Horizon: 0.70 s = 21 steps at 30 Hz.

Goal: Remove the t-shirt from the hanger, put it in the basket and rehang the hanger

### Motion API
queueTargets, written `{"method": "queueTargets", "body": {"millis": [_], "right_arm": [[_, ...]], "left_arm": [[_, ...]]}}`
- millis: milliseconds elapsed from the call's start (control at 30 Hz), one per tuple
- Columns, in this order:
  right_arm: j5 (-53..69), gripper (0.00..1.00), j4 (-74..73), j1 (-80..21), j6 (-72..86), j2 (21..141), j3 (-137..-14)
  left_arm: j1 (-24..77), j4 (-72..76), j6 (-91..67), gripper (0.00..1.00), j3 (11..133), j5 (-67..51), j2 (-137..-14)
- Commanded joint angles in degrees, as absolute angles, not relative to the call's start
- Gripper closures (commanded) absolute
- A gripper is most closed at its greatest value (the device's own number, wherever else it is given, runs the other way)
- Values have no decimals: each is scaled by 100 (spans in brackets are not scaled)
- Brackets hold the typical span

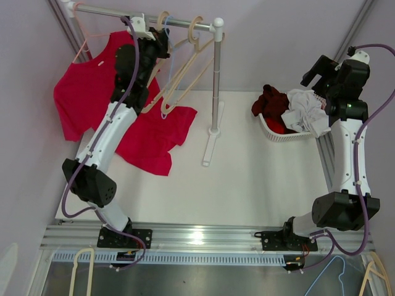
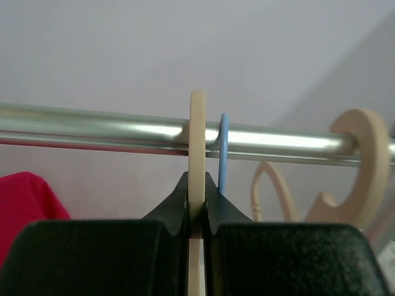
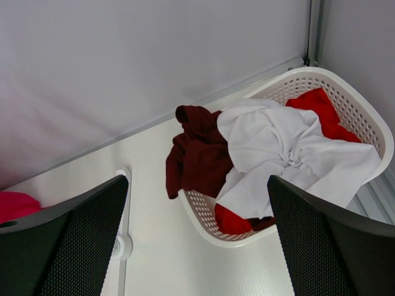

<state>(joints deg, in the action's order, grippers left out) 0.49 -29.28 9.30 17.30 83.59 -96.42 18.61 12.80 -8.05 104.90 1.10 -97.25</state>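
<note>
The red t-shirt point(image 1: 86, 92) hangs at the left end of the metal rail point(image 1: 117, 12), under a thin pink hanger point(image 1: 80, 46), and its lower part lies on the white table. My left gripper point(image 1: 162, 34) is up at the rail, right of the shirt. In the left wrist view it point(image 2: 197, 179) is shut on the hook of a beige hanger point(image 2: 197, 123) that sits over the rail point(image 2: 92, 126). A corner of the shirt point(image 2: 24, 203) shows at lower left. My right gripper point(image 1: 318, 71) is open and empty above the laundry basket point(image 3: 370, 123).
A blue hanger hook point(image 2: 224, 154) hangs just right of the held hook, and another beige hook point(image 2: 364, 166) further right. The rack's pole point(image 1: 216, 80) and foot point(image 1: 210, 148) stand mid-table. The white basket point(image 1: 278, 137) holds dark red, white and red clothes.
</note>
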Motion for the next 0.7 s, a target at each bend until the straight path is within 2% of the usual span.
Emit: {"method": "queueTargets", "body": {"millis": [0, 333, 400, 433, 467, 600, 667], "right_arm": [[141, 0, -2804, 888, 1723, 8165, -9607], [220, 1, -2856, 861, 1714, 8077, -9571], [211, 1, -2874, 861, 1688, 8060, -9554], [220, 1, -2874, 861, 1679, 8060, -9536], [220, 0, -2857, 853, 1687, 8060, -9519], [290, 1, -2813, 853, 1749, 8068, -9475], [308, 0, -2795, 835, 1749, 8060, -9466]], "left_arm": [[2311, 1424, -809, 99, 10363, -27, -9466], [3137, 1318, -677, 99, 10731, 395, -9870], [3190, 1292, -624, 92, 10749, 500, -9896], [3190, 1283, -624, 85, 10740, 588, -9896], [3190, 1266, -598, 74, 10749, 789, -9888], [3182, 1248, -256, 72, 10784, 1001, -9826], [3147, 1239, -176, 68, 10828, 1124, -9800]]}}
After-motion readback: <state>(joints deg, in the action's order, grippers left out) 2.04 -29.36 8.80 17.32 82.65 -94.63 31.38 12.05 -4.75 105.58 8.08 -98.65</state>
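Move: The left gripper is still shut on a wooden hanger, to be taken to the rail's white end post, about 17 cm to its right, 2 cm back and 3 cm up. The blue hanger's hook is 2 cm right and 3 cm ahead; another wooden hanger's hook is some 11 cm right and level. The red t-shirt hangs about 15 cm left, roughly level, 20 cm lower. From the idle right hand, the post is about 38 cm left, 5 cm ahead and 16 cm up. Slide the left gripper about 10 cm to the right and some 4 cm back along the rail, keeping the wooden hanger pinched and pushing the blue hanger ahead of it towards the end post, while the wrist turns roughly 10 degrees clockwise. Stop there, ease down about a centimetre and part the fingers by around a quarter of their range to free the hanger. ##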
